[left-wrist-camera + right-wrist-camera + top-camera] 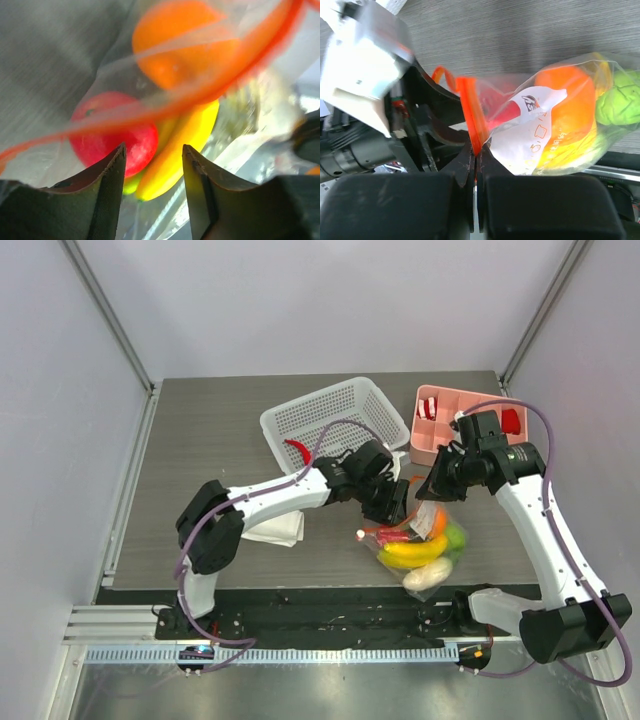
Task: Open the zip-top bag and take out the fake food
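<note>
The zip-top bag (425, 545) lies near the table's front edge, its orange-red zip strip (470, 110) lifted. The fake food is inside it: yellow banana (412, 553), white radish (425, 578), green apple (455, 537) and orange (436, 523). My right gripper (475, 150) is shut on the zip strip at one side of the mouth. My left gripper (153, 150) stands open at the bag's mouth, pointing at a red apple (107, 130), the banana (185, 140) and the orange (180, 40). The banana shows through clear film between its fingers. In the top view the two grippers (395, 508) (432, 490) sit close together over the bag's top.
A white perforated basket (300, 412) stands behind the arms with a red piece (297, 452) inside. A pink compartment tray (432, 425) at the back right holds a red-and-white piece (512, 420). A white cloth (275, 530) lies under the left arm.
</note>
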### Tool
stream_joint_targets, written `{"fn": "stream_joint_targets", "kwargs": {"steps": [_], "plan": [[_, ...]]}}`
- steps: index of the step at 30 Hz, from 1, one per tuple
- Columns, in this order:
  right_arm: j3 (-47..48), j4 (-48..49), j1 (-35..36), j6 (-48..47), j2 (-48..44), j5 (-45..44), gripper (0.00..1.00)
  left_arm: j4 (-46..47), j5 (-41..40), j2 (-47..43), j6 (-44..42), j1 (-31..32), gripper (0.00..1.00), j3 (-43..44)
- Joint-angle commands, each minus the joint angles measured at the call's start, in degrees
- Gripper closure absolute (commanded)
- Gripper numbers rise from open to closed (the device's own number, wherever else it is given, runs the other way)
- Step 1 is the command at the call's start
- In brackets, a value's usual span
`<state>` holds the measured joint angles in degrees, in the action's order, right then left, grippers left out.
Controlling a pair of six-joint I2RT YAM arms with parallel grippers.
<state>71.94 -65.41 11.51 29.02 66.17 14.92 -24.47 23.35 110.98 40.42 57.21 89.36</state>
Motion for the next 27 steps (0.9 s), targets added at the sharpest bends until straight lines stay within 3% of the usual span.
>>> {"fn": "stream_joint_targets", "kwargs": {"steps": [1, 7, 12, 16, 21, 22, 27], "plan": [[0.0, 2.2, -0.3, -1.6, 0.5, 0.3, 0.99, -6.1, 8.2, -1.7, -9.6, -0.1, 0.5, -0.8], [-0.1, 2.5, -0.2, -1.9, 1.1, 1.7, 0.99, -0.4, 15.1, -6.1, -17.0, -0.2, 0.51, -5.8], [-1.4, 2.7, -0.2, -0.1, 0.9, 5.2, 0.99, 9.4, 10.2, -6.3, -13.3, 0.1, 0.51, -8.8], [-2.2, 2.7, -0.3, 0.7, 0.6, 6.2, 0.99, 18.5, 13.8, -7.3, -10.2, 0.2, 0.54, -12.9], [-1.5, 2.7, -0.2, 1.2, 0.7, 6.3, 0.99, 14.1, 4.3, -7.4, -10.2, 0.4, 0.44, -12.5], [-1.3, 2.6, -0.2, 1.4, 0.8, 6.2, 0.99, 14.0, -0.5, -7.6, -9.8, 0.5, 0.32, -13.0], [-1.2, 2.6, -0.2, 1.9, 1.1, 6.3, 0.99, 7.3, -5.4, -4.6, -8.3, 1.8, 0.26, -9.3]]}}
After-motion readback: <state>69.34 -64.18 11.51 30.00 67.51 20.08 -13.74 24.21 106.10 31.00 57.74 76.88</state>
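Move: The red fruit in the open bag lies just beyond the left fingertips, about 4 cm to that hand's right, 6 cm below and hardly 1 cm ahead. The banana is some 4 cm back, 6 cm right and 7 cm below the left hand; the orange fruit is about 10 cm right, 2 cm ahead and 6 cm below. From the right hand, the red fruit lies some 6 cm back, 4 cm left and 13 cm down. The right fingers keep their pinch on the orange zip rim, sinking and easing left about 1 cm. The left hand, at the bag's mouth, swings back about 4 cm and a little left and down, turning some 15 degrees clockwise, then comes forward again about 2.5 cm while turning partly back and sinking, its fingers opening wider around the line to the red fruit. ##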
